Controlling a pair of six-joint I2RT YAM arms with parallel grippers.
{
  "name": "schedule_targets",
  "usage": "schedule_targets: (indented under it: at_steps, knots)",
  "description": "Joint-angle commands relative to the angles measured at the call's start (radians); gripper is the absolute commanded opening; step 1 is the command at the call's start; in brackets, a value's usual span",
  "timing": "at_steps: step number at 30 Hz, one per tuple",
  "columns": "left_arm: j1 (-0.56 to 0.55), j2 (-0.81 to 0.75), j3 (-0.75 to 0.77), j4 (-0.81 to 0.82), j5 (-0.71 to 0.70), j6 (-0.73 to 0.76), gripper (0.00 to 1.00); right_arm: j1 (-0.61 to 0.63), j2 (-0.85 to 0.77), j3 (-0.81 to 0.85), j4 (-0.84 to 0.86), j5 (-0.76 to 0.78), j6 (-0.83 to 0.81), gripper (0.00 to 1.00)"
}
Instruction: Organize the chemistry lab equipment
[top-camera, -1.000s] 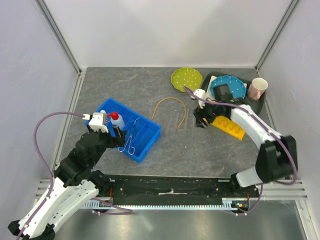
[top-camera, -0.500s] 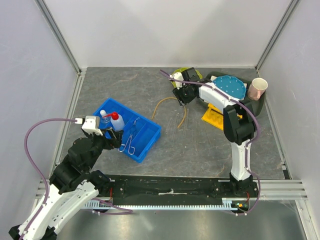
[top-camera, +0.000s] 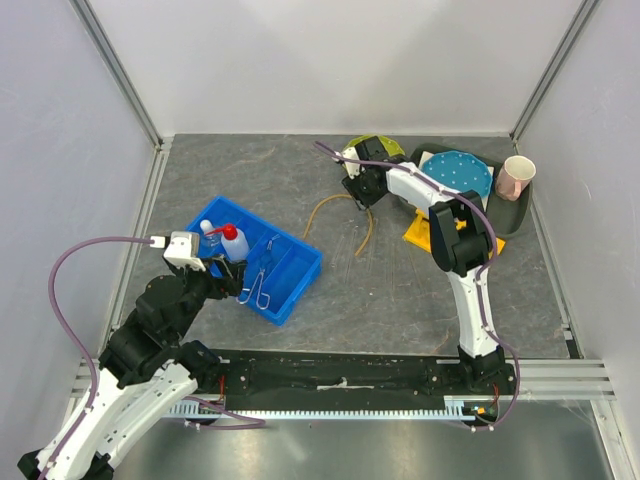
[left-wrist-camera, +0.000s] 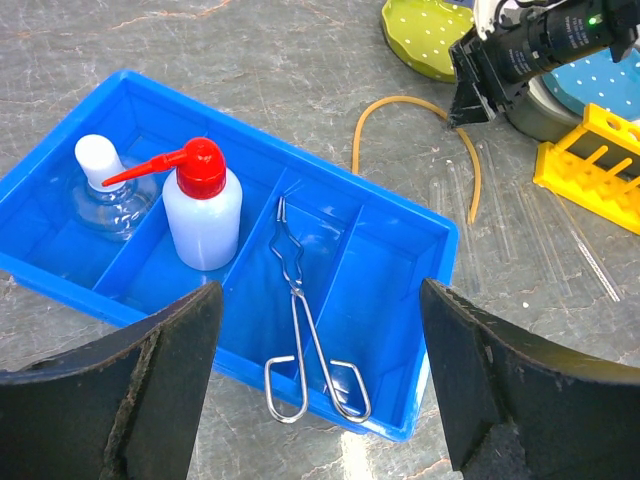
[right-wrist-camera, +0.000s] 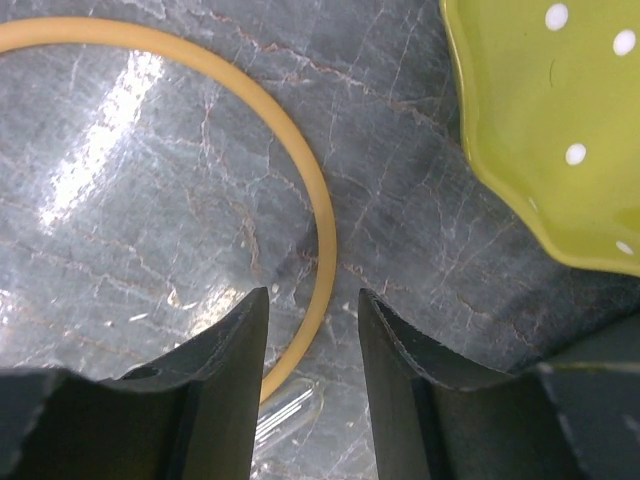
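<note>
The blue tray (top-camera: 262, 262) holds the white-stoppered flask (left-wrist-camera: 110, 190), the red-capped squeeze bottle (left-wrist-camera: 203, 215) and the metal wire tongs (left-wrist-camera: 305, 330), each in its own compartment. My left gripper (left-wrist-camera: 320, 290) hovers open above the tray's near side, holding nothing. The tan rubber tube (top-camera: 345, 198) lies in an arc on the table. My right gripper (right-wrist-camera: 308, 300) is low over the arc's far right part. Its jaws stand open on either side of the tube (right-wrist-camera: 200, 50) without pinching it. Thin glass tubes (left-wrist-camera: 575, 240) lie loose on the table; one end (right-wrist-camera: 290, 410) shows under the right gripper.
A green dotted plate (top-camera: 372, 152) lies just behind the right gripper. A blue dotted plate (top-camera: 460, 172) rests on a dark tray (top-camera: 510, 212), with a pink cup (top-camera: 517, 177) at its right. A yellow rack (top-camera: 420, 228) sits under the right forearm. Walls enclose three sides.
My right arm swung left and away from the yellow rack to the top of the tube's arc, and its jaws narrowed. The left gripper hardly moved.
</note>
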Motion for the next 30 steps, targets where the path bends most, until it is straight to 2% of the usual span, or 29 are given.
schedule_targets:
  at_steps: [1,7,10,15,16,17,24,30]
  knots:
    - [0.005,-0.009,-0.006,0.038,-0.015,0.020,0.85,-0.004,0.047,0.089,-0.022,0.017,0.011,0.47]
    - [0.005,-0.012,-0.006,0.038,-0.019,0.021,0.85,-0.021,0.083,0.106,-0.028,-0.005,0.018,0.38]
    - [0.005,-0.012,-0.006,0.037,-0.021,0.021,0.85,-0.037,0.098,0.111,-0.033,-0.035,0.025,0.30]
    - [0.005,-0.024,-0.006,0.038,-0.027,0.023,0.85,-0.044,0.116,0.100,-0.039,-0.071,0.016,0.12]
    - [0.005,-0.025,-0.006,0.038,-0.027,0.023,0.85,-0.044,0.118,0.097,-0.039,-0.074,0.015,0.05]
    - [0.005,-0.030,-0.008,0.038,-0.030,0.023,0.85,-0.044,0.115,0.096,-0.038,-0.078,0.011,0.04]
    - [0.005,-0.027,-0.008,0.040,-0.032,0.021,0.85,-0.051,0.080,0.145,-0.015,-0.080,0.022,0.00]
    - [0.005,-0.038,-0.008,0.040,-0.036,0.023,0.85,-0.059,-0.040,0.102,0.065,-0.103,0.036,0.00]
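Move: The right hand hangs just over the right bend of the tan rubber tubing, which lies about 2 cm below its fingertips and 1 cm ahead. The yellow-green plate is some 12 cm ahead and 1 cm right, the nearest clear glass tube about 14 cm back and 2 cm left, and the yellow rack roughly 10 cm back and 17 cm right. From the left hand that bend is about 28 cm ahead, 28 cm right and 22 cm below. The right hand eases down about 1.5 cm and forward 1 cm onto the right bend of the tubing, its half-open fingers closing fully until the tips pinch the tubing between them, while the wrist tilts only some 5 degrees. With the fingers kept shut it then turns upward, rising about 1 cm and creeping another 1 cm forward towards the yellow-green plate. ##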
